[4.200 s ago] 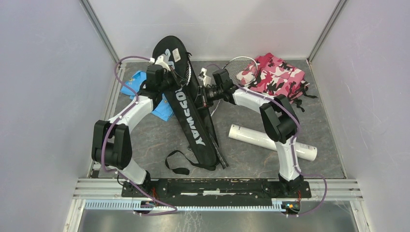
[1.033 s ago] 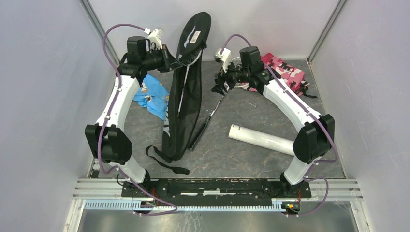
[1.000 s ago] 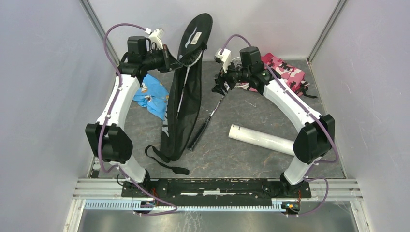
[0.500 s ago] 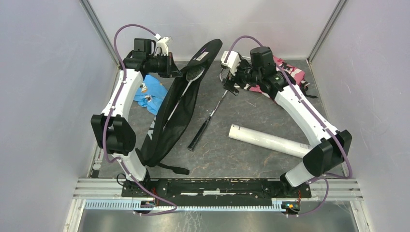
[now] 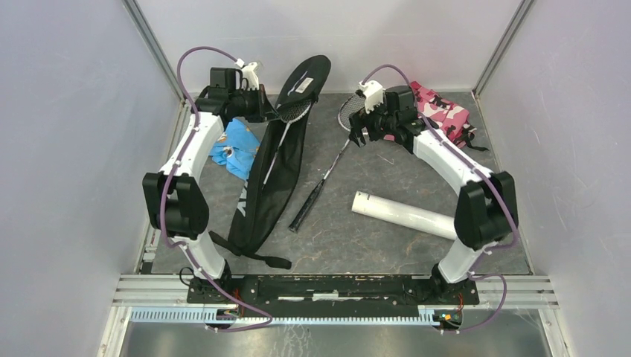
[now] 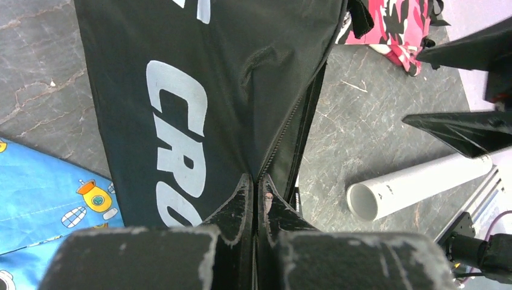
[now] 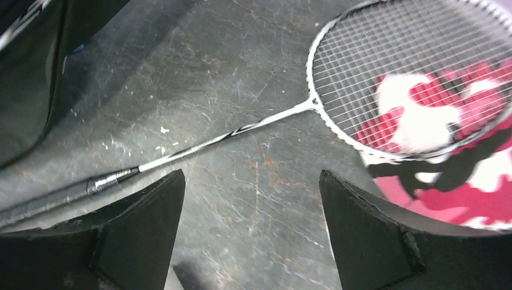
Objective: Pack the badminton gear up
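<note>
The long black racket bag [image 5: 277, 160] slants from the back wall toward the near left. My left gripper [image 5: 269, 109] is shut on the bag's [image 6: 181, 90] zipper edge, fingertips pinched together [image 6: 255, 180]. One silver racket [image 5: 293, 112] shows in the bag's open mouth. A second racket [image 5: 327, 167] lies on the table, its head [image 7: 410, 78] partly over the pink cloth and its shaft [image 7: 229, 136] running left. My right gripper [image 7: 250, 181] hangs open above the bare table beside that shaft, also seen from above [image 5: 362, 135]. The white tube [image 5: 405, 216] lies at the near right.
A pink camouflage cloth [image 5: 440, 111] lies at the back right corner and a blue printed cloth [image 5: 234, 145] under the left arm. The bag's strap [image 5: 257, 256] trails near the arm bases. Walls close in on three sides.
The left gripper has raised the bag's edge off the table and swung its top to the right. The right arm has drawn back and risen over the loose racket, jaws much wider.
</note>
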{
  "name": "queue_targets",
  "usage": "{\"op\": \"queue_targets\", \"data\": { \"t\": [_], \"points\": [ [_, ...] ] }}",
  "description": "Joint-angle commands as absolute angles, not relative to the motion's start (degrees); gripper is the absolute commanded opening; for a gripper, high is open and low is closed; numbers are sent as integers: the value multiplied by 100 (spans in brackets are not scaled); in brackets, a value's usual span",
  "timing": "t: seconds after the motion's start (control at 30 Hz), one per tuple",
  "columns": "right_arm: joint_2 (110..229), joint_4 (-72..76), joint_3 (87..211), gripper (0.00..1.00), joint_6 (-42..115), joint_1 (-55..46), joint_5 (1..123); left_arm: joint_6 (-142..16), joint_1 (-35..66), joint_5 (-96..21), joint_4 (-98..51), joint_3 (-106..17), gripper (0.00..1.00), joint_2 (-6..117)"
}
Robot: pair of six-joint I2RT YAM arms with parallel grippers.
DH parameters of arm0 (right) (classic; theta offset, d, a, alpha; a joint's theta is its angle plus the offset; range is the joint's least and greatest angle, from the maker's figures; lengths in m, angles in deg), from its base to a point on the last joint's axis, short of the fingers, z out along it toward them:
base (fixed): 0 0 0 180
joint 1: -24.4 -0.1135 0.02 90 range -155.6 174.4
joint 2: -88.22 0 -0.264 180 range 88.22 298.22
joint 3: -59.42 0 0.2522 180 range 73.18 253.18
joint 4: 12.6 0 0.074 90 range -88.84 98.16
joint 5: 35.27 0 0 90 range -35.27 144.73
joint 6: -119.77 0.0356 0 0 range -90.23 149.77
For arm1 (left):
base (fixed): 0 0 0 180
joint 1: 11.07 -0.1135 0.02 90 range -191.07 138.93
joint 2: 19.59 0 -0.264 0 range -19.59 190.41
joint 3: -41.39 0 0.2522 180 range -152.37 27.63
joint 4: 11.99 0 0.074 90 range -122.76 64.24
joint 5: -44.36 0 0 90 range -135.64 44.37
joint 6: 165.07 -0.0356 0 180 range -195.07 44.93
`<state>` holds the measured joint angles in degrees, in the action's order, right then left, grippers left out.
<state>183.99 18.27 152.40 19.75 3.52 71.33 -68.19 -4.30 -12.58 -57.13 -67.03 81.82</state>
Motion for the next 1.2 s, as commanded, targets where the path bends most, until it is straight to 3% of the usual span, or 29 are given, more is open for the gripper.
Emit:
{"op": "queue_targets", "data": {
  "t": [0.0, 0.3, 0.73, 1.17],
  "points": [
    [19051, 925, 15271, 86, 3481, 523, 7719, -6186, -456, -1320, -4795, -6470, 2, 7727],
    [20257, 209, 15448, 81, 4853, 676, 8205, -5918, -454, -1488, -4276, -5944, 2, 7502],
    [21133, 185, 15882, 73, 5404, 679, 7759, -5851, -457, -1343, -4084, -5726, 2, 7478],
    [21773, -112, 15896, 56, 5947, 693, 7895, -5725, -457, -1296, -4027, -5626, 2, 7448]
  ]
}}
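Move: The lying racket's shaft, just below its head, is about 7 cm ahead of the right hand, 4 cm to its left and some 18 cm below. The racket bag's middle is roughly 23 cm left of this hand and 5 cm back; the pink camo bag lies some 25 cm right and 17 cm ahead, the white tube 17 cm right and 20 cm back. From the left hand, that shaft is about 22 cm right, 4 cm ahead and 22 cm down. The empty right hand drops about 16 cm to the lying racket, fast at first and then easing off, while drifting some 6 cm forward and 4 cm left and rolling roughly 40 degrees clockwise about its finger direction; its fingers narrow from almost wide open to a bit over half, coming down about the shaft just below the head without closing on it. The left hand keeps its shut pinch on the edge of the racket bag's mouth, sinks only about 1 cm and holds the bag up with the other racket's head in the opening. ##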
